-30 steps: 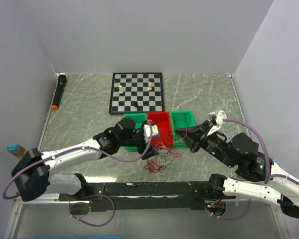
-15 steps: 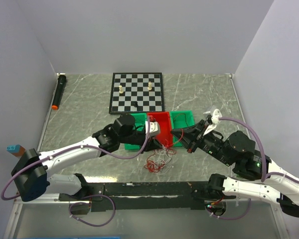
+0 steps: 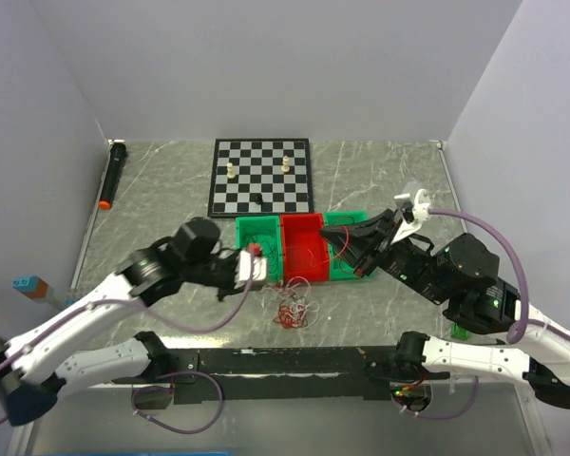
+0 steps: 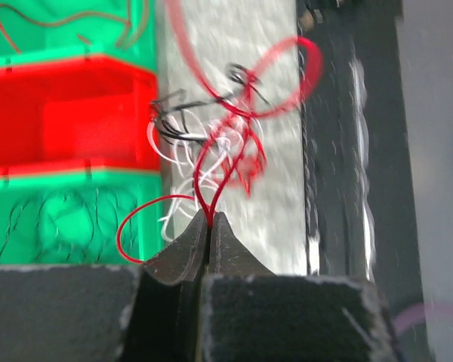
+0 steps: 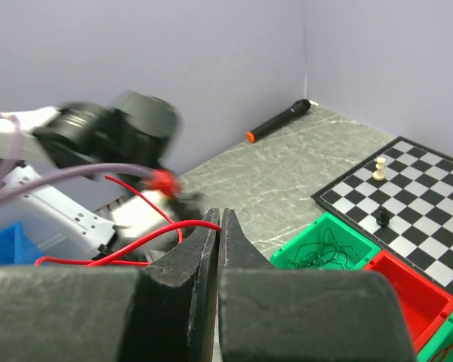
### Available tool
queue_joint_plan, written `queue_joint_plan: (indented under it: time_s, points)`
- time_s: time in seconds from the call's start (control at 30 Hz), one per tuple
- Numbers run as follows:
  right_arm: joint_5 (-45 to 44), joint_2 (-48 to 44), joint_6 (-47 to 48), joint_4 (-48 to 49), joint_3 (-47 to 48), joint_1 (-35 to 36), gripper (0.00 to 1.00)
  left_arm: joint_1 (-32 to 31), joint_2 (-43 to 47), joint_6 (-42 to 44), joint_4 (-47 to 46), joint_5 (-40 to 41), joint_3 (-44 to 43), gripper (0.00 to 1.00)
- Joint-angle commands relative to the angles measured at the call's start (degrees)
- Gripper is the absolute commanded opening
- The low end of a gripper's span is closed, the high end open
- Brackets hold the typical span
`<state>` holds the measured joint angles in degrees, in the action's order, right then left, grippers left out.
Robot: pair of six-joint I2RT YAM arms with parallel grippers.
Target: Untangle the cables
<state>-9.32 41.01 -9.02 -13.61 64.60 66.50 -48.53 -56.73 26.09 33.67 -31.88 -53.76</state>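
Note:
The cables [image 3: 291, 306] are a small tangle of thin red, white and black wires lying on the table in front of the bins. The left wrist view shows the tangle [image 4: 220, 143] hanging from a red wire [image 4: 208, 197] that my left gripper [image 4: 210, 220] is shut on. From above, the left gripper [image 3: 262, 268] sits to the left of the tangle. My right gripper [image 5: 220, 216] is shut on a red wire [image 5: 136, 240] that runs off to the left. It hovers over the right green bin, right gripper [image 3: 338, 237] as seen from above.
Three bins stand in a row: a left green bin [image 3: 254, 231] with black wires in it, a red bin [image 3: 303, 228] and a right green bin [image 3: 353, 218]. Behind them lies a chessboard [image 3: 261, 177] with a few pieces. A black microphone [image 3: 112, 173] lies far left.
The left gripper has shut on a red wire and pulled back to the left, away from the red bin. The right gripper has risen a little, still holding its red wire.

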Motion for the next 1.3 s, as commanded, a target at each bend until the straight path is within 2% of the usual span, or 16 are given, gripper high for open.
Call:
queue_joint_plan:
  time_s: [0.0, 0.1, 0.2, 0.43, 0.47, 0.5, 0.53, 0.57, 0.63, 0.77, 0.9, 1.1, 1.13, 1.23, 1.27]
  points:
    - [-1.8, 0.7, 1.5, 1.8, 3.0, 0.3, 0.0, 0.1, 8.0, 12.5, 22.2, 3.9, -2.2, 0.01]
    - [-5.4, 0.8, 3.3, 1.0, 4.6, 0.3, 0.0, 0.2, 11.8, 16.7, 27.3, 8.5, -1.9, 0.01]
    - [-9.1, 1.3, 4.4, 0.4, 6.1, 0.3, 0.0, 0.2, 14.3, 17.0, 25.4, 13.5, -2.5, 0.01]
    - [-11.0, 4.8, 2.6, -2.7, 6.4, 0.3, 0.0, 0.2, 17.8, 7.3, 17.0, 14.5, -9.3, 0.06]
    - [-10.9, 5.0, 2.3, -3.0, 6.2, 0.3, 0.0, 0.2, 18.0, 6.0, 16.2, 14.1, -10.0, 0.12]
    - [-10.7, 4.9, 2.1, -2.9, 5.9, 0.3, 0.0, 0.2, 18.1, 5.0, 16.0, 13.5, -10.7, 0.25]
    - [-10.5, 4.8, 1.9, -2.8, 5.5, 0.3, 0.0, 0.2, 18.0, 4.2, 15.9, 12.6, -11.5, 0.43]
    - [-10.3, 4.8, 1.6, -2.9, 5.3, 0.3, 0.0, 0.2, 17.8, 3.1, 15.7, 11.9, -12.0, 0.67]
    - [-9.8, 4.5, 1.3, -3.1, 4.9, 0.3, 0.0, 0.2, 17.3, 1.6, 14.8, 10.4, -12.2, 0.75]
    - [-8.1, 4.2, 0.9, -3.3, 4.7, 0.3, 0.0, 0.2, 16.1, 1.5, 12.2, 7.4, -10.5, 0.78]
    - [-2.0, 2.9, 2.1, -2.7, 5.0, 0.3, 0.0, 0.2, 13.9, 2.8, 6.8, 6.5, -5.9, 0.78]
    - [1.9, 0.2, 2.4, -3.3, 5.1, 0.3, 0.0, 0.1, 8.1, 2.6, -13.1, 16.7, 5.7, 0.77]
    - [1.9, -0.2, 2.3, -3.4, 5.0, 0.3, 0.0, 0.3, 6.5, 2.5, -14.8, 16.4, 6.5, 0.77]
    - [2.0, -1.9, 2.3, -3.2, 4.7, 0.3, 0.0, 0.5, 0.5, 4.7, -13.1, 9.1, 6.4, 0.77]
    - [2.1, -2.6, 2.4, -3.2, 4.7, 0.3, 0.0, 0.5, -1.3, 5.5, -13.1, 6.6, 6.6, 0.8]
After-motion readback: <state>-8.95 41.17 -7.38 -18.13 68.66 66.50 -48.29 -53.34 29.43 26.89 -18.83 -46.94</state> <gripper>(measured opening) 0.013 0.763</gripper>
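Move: The red strand pinched in the left fingers runs to the cable tangle, which lies about 13 cm to the left hand's right, 6 cm ahead and some 20 cm below. Beyond it, about 26 cm ahead of that hand, stand the left green bin, 3 cm to its right, and the red bin, 17 cm to its right. From the right hand the tangle is about 8 cm left, 6 cm ahead and 42 cm down. The red strand is drawn some 9 cm to the left, away from the tangle, in the shut left fingers. The left hand then rises about 10 cm, opens wide, lets go and swings right and down with a little forward, open, back towards the tangle. The right hand keeps its pinch on its red cable, easing 3 cm forward and back. ##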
